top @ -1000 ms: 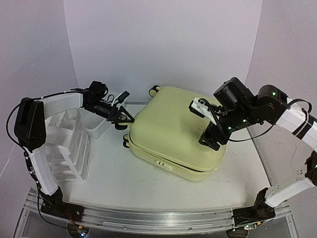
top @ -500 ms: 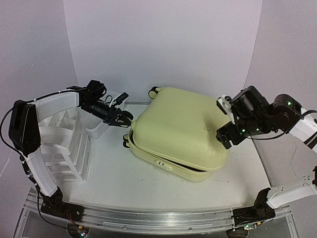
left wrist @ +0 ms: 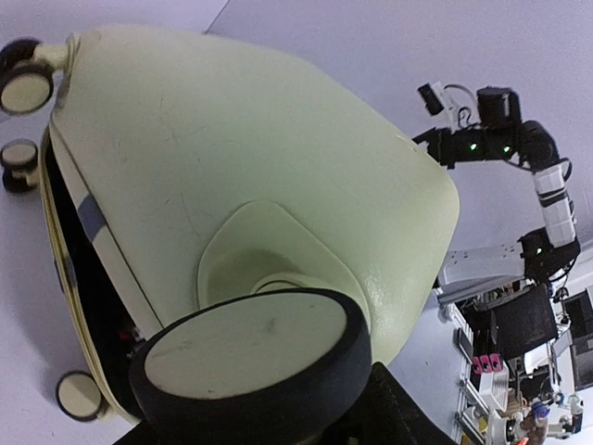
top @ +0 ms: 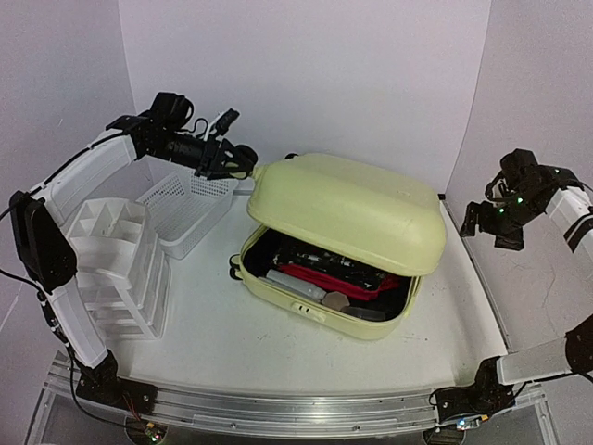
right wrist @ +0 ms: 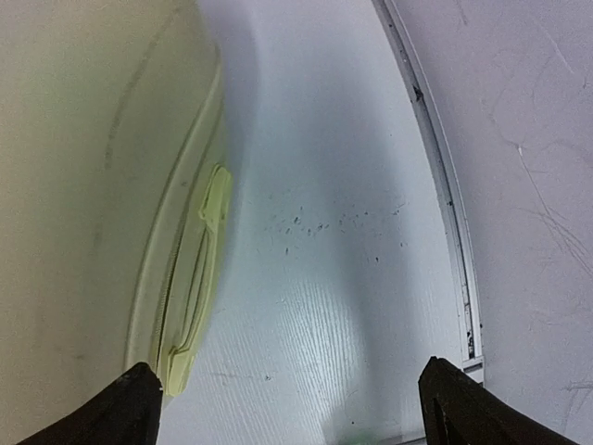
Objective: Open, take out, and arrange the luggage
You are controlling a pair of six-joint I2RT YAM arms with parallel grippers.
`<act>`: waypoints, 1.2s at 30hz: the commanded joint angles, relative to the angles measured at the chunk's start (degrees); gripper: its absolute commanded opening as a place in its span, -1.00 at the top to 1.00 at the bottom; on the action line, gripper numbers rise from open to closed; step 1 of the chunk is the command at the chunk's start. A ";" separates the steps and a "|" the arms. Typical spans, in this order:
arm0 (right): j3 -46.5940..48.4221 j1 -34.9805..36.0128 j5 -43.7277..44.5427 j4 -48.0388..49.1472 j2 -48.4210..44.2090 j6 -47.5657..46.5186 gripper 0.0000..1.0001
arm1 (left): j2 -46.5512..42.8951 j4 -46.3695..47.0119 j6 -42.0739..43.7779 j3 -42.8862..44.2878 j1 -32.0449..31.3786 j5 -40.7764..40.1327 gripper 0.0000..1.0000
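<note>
The luggage (top: 352, 209), a pale yellow hard-shell suitcase, lies mid-table with its lid tilted up and its front gaping. Inside the lower shell (top: 306, 304) I see red fabric (top: 329, 278), dark items and a white tube. My left gripper (top: 237, 159) is shut on a black-and-cream wheel (left wrist: 248, 357) at the lid's front left corner and holds the lid raised. That wheel fills the bottom of the left wrist view, with the lid (left wrist: 241, 176) behind it. My right gripper (top: 489, 232) hangs open and empty at the far right, above bare table (right wrist: 334, 278) beside the shell (right wrist: 83, 167).
A white mesh basket (top: 185, 211) stands just under my left arm, left of the luggage. A white drawer organiser (top: 116, 264) sits nearer at the left. A metal rail (right wrist: 447, 195) marks the table's right edge, close to my right gripper.
The left gripper closed on the lid's wheel and rose, swinging the lid up so the contents show. The right arm pulled off the lid and away to the right, opening fully.
</note>
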 commanded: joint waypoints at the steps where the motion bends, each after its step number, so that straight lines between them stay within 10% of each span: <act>1: -3.14 -5.58 -9.27 5.18 1.88 0.70 -0.96 | -0.99 11.57 -11.24 11.83 -0.69 1.29 1.00; 18: -47.90 -5.11 -17.86 93.48 -12.29 -2.77 -0.92 | 9.07 28.81 -29.33 23.75 -0.64 -9.04 1.00; 36: -37.93 5.50 0.63 108.92 -0.98 -18.94 -0.15 | 16.10 29.32 -31.58 31.77 -0.51 -11.13 1.00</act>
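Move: The left hand holds the near-left wheel of the luggage's raised lid; the lid's middle lies about 25 cm to its right, 8 cm back and a little lower, and the white basket some 14 cm left, 10 cm farther out and 28 cm down. From the empty right hand, the lid's near right corner is roughly 8 cm left, 3 cm back and 7 cm lower, with the red pouch about 27 cm left, 6 cm back and 15 cm below. Keeping its grip on the wheel, the left hand swings the luggage lid farther open, first mostly up, then increasingly forward, about 11 cm up and 10 cm forward in all, tilting some 20 degrees on the way. The open right hand dips about 11 cm beside the luggage, then sweeps forward and up with some leftward travel as its fingers tip up roughly 65 degrees to point forward, reaching the lid's near right corner and partly closing with the rim between its fingers. ##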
